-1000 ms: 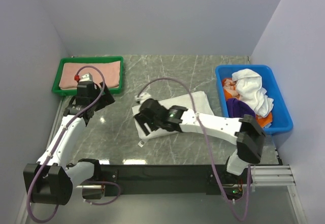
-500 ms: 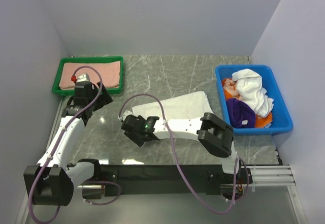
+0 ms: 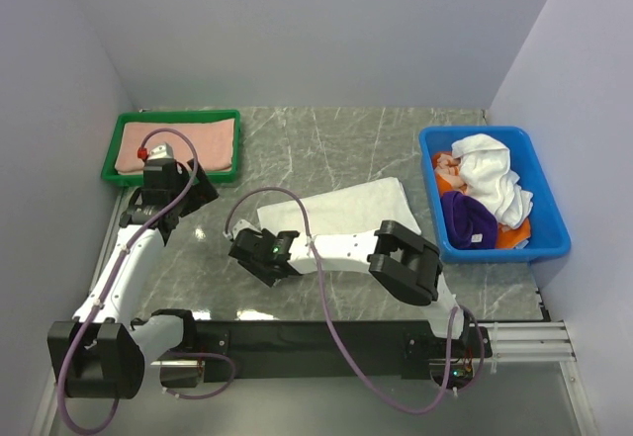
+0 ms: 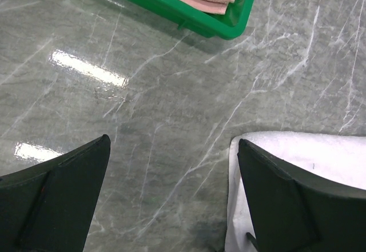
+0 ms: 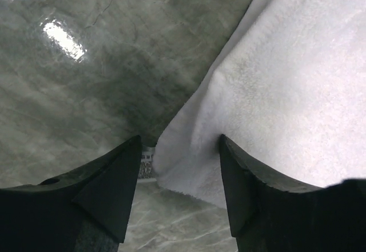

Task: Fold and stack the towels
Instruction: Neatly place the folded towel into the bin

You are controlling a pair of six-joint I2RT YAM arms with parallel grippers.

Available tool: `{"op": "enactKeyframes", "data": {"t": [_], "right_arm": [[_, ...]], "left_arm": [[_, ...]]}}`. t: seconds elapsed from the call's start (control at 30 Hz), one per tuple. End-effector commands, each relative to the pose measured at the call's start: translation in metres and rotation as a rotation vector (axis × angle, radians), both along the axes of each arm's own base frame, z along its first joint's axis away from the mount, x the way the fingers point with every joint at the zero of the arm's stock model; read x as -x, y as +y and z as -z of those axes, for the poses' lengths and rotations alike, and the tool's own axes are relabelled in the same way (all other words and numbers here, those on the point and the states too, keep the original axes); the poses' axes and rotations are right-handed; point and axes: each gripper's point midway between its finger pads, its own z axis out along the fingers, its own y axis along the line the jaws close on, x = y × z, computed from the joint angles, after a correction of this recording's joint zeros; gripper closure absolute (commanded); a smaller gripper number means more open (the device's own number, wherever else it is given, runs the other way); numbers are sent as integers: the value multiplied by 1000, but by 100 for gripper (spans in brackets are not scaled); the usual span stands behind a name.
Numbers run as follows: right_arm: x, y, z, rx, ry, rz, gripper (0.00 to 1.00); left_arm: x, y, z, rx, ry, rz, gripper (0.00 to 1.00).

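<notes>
A white towel (image 3: 346,209) lies spread flat on the marble table. My right gripper (image 3: 255,258) sits low at its near-left corner. In the right wrist view that gripper (image 5: 180,140) is open, its jaws straddling the towel corner (image 5: 194,166), and a small label (image 5: 147,163) shows beside the corner. My left gripper (image 3: 183,197) hovers open near the tray with nothing between its fingers (image 4: 173,143), and the towel edge (image 4: 326,155) shows behind its right finger. A salmon-pink towel (image 3: 188,144) lies folded in the green tray.
The green tray (image 3: 173,116) stands at the back left; its corner (image 4: 229,26) shows in the left wrist view. A blue bin (image 3: 546,243) at the right holds a crumpled white towel (image 3: 490,174), a purple one (image 3: 467,217) and an orange one (image 3: 514,233).
My right arm has swung left along the white towel to its near-left corner, and its jaws have narrowed. The towel now shows uncovered except along its near edge. The left arm has barely moved.
</notes>
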Motion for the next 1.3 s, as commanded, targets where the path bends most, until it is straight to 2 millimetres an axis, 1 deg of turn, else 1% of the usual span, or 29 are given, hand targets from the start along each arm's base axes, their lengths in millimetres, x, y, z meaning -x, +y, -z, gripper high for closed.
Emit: {"op": "enactKeyframes", "data": {"t": [0.0,0.03,0.1,0.2,0.23,0.3,0.33,0.37,0.4,0.43,0.47,0.5,0.53,0.57,0.63,0.67,0.7,0.73,0.8,0.83,0.9,0.93,0.97,1.0,1.07,1.13,1.17,1.2,1.27], "right_arm": [[-2,-13,21,85,-18,23,39],[-2,-16,24,96,-18,28,45],[-4,-23,29,111,-20,52,50],[-9,-27,27,88,-7,75,64],[-12,-29,26,81,-4,85,71],[-20,-33,21,54,-4,118,78],[-22,-34,20,41,-2,129,84],[-23,-37,18,25,7,138,85],[-29,-35,16,-9,13,148,86],[-28,-32,15,-44,46,138,90],[-25,-35,10,-72,59,128,94],[-32,-29,4,-133,68,130,98],[-32,-27,-1,-170,81,123,100],[-26,-25,-9,-222,113,110,100],[-33,-18,-25,-321,112,107,100],[-28,-16,-34,-370,134,94,100],[-31,-11,-42,-418,126,93,100],[-33,-11,-47,-443,127,100,100],[-34,-8,-60,-516,123,96,100],[-38,-11,-63,-539,119,117,100],[-37,-6,-71,-596,137,101,100],[-36,-7,-71,-603,142,106,100],[-38,-6,-74,-616,138,109,100],[-38,-5,-74,-618,140,106,100],[-38,-5,-73,-615,143,106,100],[-38,-5,-71,-615,148,106,100],[-38,-5,-70,-614,149,105,100],[-37,-5,-69,-611,151,104,100],[-36,-7,-66,-607,157,110,100]], "left_arm": [[-5,-2,-1,16,-20,8,1],[-4,-3,0,20,-17,13,1],[-5,-4,1,26,-15,20,1],[-5,-9,7,42,4,43,1],[-5,-11,8,50,7,51,1],[-4,-19,13,84,23,74,1],[-2,-22,18,102,34,81,1],[-2,-27,22,130,49,90,1],[0,-35,24,166,58,118,0],[2,-40,29,197,71,130,1],[4,-47,34,238,85,131,1],[7,-57,36,290,95,165,1],[12,-62,45,321,118,172,1],[10,-68,45,361,110,170,1],[16,-81,53,434,131,203,1],[14,-87,54,469,129,201,0],[14,-91,56,488,131,207,1],[17,-100,60,511,150,228,1],[14,-112,64,543,163,243,1],[18,-124,66,557,178,283,1],[14,-137,68,589,182,295,1],[17,-148,70,594,187,318,1],[16,-151,75,598,201,297,1],[11,-155,72,602,175,305,0],[13,-165,75,627,187,303,1],[13,-171,72,643,163,308,1],[13,-172,67,656,144,302,1],[13,-170,69,650,135,285,1],[12,-170,64,656,109,276,1]]}}
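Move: The white towel's near-left corner lies right between the right hand's open fingers, about 1 cm below the hand point; the towel's middle is some 16 cm to that hand's right and 9 cm ahead. From the left hand, the same corner is roughly 14 cm to the right, 9 cm back and 14 cm below. The green bin with the pink towel sits about 20 cm ahead of the left hand and 10 cm to its left, 13 cm below. The towel's near-left corner is pinched as the right fingers close on it, then drawn forward and lifted about 5 cm, that hand drifting slightly right and rolling some 30 degrees, left side up. Meanwhile the left hand, fingers kept wide open, sweeps about 16 cm right while sinking 9 cm to the towel's left edge, its left side rolling down. ##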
